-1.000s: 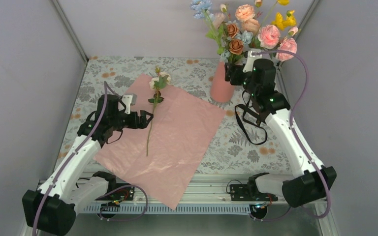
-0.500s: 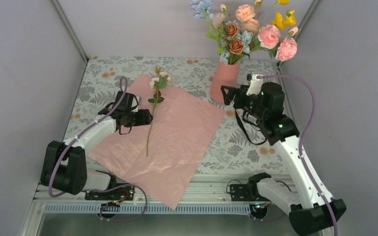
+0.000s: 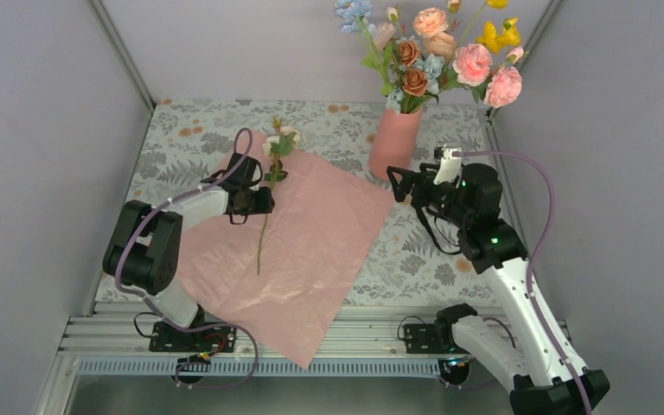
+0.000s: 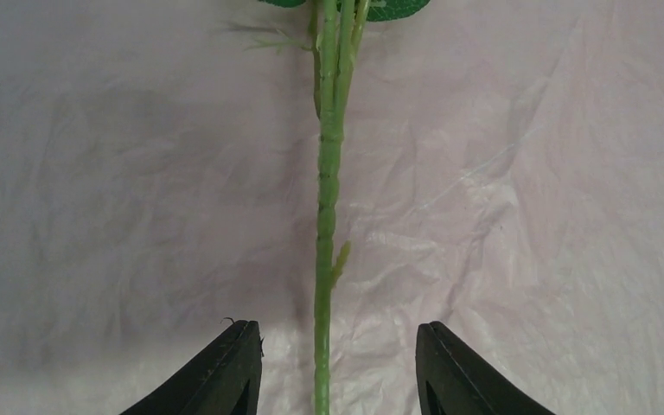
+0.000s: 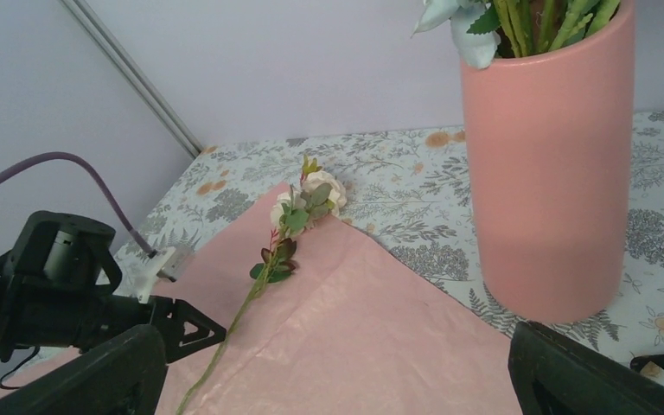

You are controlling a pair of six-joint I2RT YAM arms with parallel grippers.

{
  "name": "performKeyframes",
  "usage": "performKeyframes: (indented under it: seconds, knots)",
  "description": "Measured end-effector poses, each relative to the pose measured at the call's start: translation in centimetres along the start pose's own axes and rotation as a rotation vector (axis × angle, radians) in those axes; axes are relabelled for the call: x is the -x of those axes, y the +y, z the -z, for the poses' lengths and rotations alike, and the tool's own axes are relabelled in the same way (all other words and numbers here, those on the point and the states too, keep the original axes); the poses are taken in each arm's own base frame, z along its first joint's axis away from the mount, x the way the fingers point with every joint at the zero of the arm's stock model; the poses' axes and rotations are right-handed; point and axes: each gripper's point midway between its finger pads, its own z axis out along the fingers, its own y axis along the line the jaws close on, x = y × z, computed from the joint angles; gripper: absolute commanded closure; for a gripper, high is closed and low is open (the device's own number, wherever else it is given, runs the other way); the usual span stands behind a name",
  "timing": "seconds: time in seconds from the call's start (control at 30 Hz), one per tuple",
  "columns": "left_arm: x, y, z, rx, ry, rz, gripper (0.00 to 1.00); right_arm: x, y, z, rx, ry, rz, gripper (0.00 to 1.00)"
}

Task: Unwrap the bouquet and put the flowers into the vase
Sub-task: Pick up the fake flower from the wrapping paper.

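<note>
The bouquet's lilac-pink wrapping sheet [image 3: 316, 246] lies spread flat on the table. One flower [image 3: 264, 220] with a white bloom [image 3: 281, 138] lies on it, stem toward the near edge. My left gripper [image 3: 267, 201] is low over the sheet and straddles the green stem [image 4: 327, 216]. Its black fingers [image 4: 225, 372] stand apart on either side of the stem and do not touch it. The salmon-pink vase [image 3: 395, 143] at the back holds several flowers [image 3: 432, 52]. My right gripper [image 3: 395, 180] hangs wide open and empty just in front of the vase [image 5: 545, 173].
A grey-and-orange floral tablecloth [image 3: 437, 251] covers the table. Grey walls close in the left, right and back sides. A black strap loop [image 3: 437, 226] hangs under the right arm. The sheet's near corner overhangs the metal rail [image 3: 363, 341].
My left arm reached forward and down onto the stem, and its jaws narrowed around it. My right gripper dropped from the vase's top, drew back toward the sheet and opened wide.
</note>
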Motion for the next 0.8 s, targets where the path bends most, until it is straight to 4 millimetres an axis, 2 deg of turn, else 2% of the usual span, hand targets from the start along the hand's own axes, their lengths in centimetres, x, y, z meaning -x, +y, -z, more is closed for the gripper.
performKeyframes:
  seconds: [0.37, 0.5, 0.57, 0.7, 0.8]
  knots:
    - [-0.2, 0.5, -2.7, 0.069, 0.026, -0.021, 0.61, -0.5, 0.5, -0.1, 0.033, 0.013, -0.001, 0.0]
    - [0.2, 0.4, -3.0, 0.083, 0.012, -0.032, 0.63, -0.6, 0.6, -0.1, 0.04, 0.017, -0.002, 0.0]
    - [0.3, 0.5, -3.1, 0.092, 0.006, -0.034, 0.68, -0.6, 0.6, -0.1, 0.041, 0.017, -0.002, 0.0]
    - [0.4, 0.6, -3.2, 0.105, 0.0, -0.041, 0.85, -0.4, 0.7, 0.2, 0.044, 0.006, 0.001, 0.0]
    - [0.4, 0.7, -3.3, 0.113, -0.003, -0.04, 0.93, -0.2, 0.9, 0.5, 0.048, -0.005, 0.004, 0.01]
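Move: The white fake flower's bare stem lies on the paper almost straight below the open left fingers, about 3 cm down and 1 cm ahead, running roughly fore and aft. Its white blooms are some 13 cm ahead and 3 cm right of this hand, on the same sheet; the vase stands about 25 cm to the right and 7 cm ahead, its middle some 8 cm higher. From the raised right hand the stem is roughly 25 cm left, 6 cm ahead and 29 cm below. The flower's stem is taken between the left fingertips: the left hand sinks about 3 cm onto it while easing nearly 2 cm forward along it, tilting only some 5 degrees. Once the hand has all but stopped sinking, the fingers, just under half open, close from both sides to pinch the stem near its little side twig. ##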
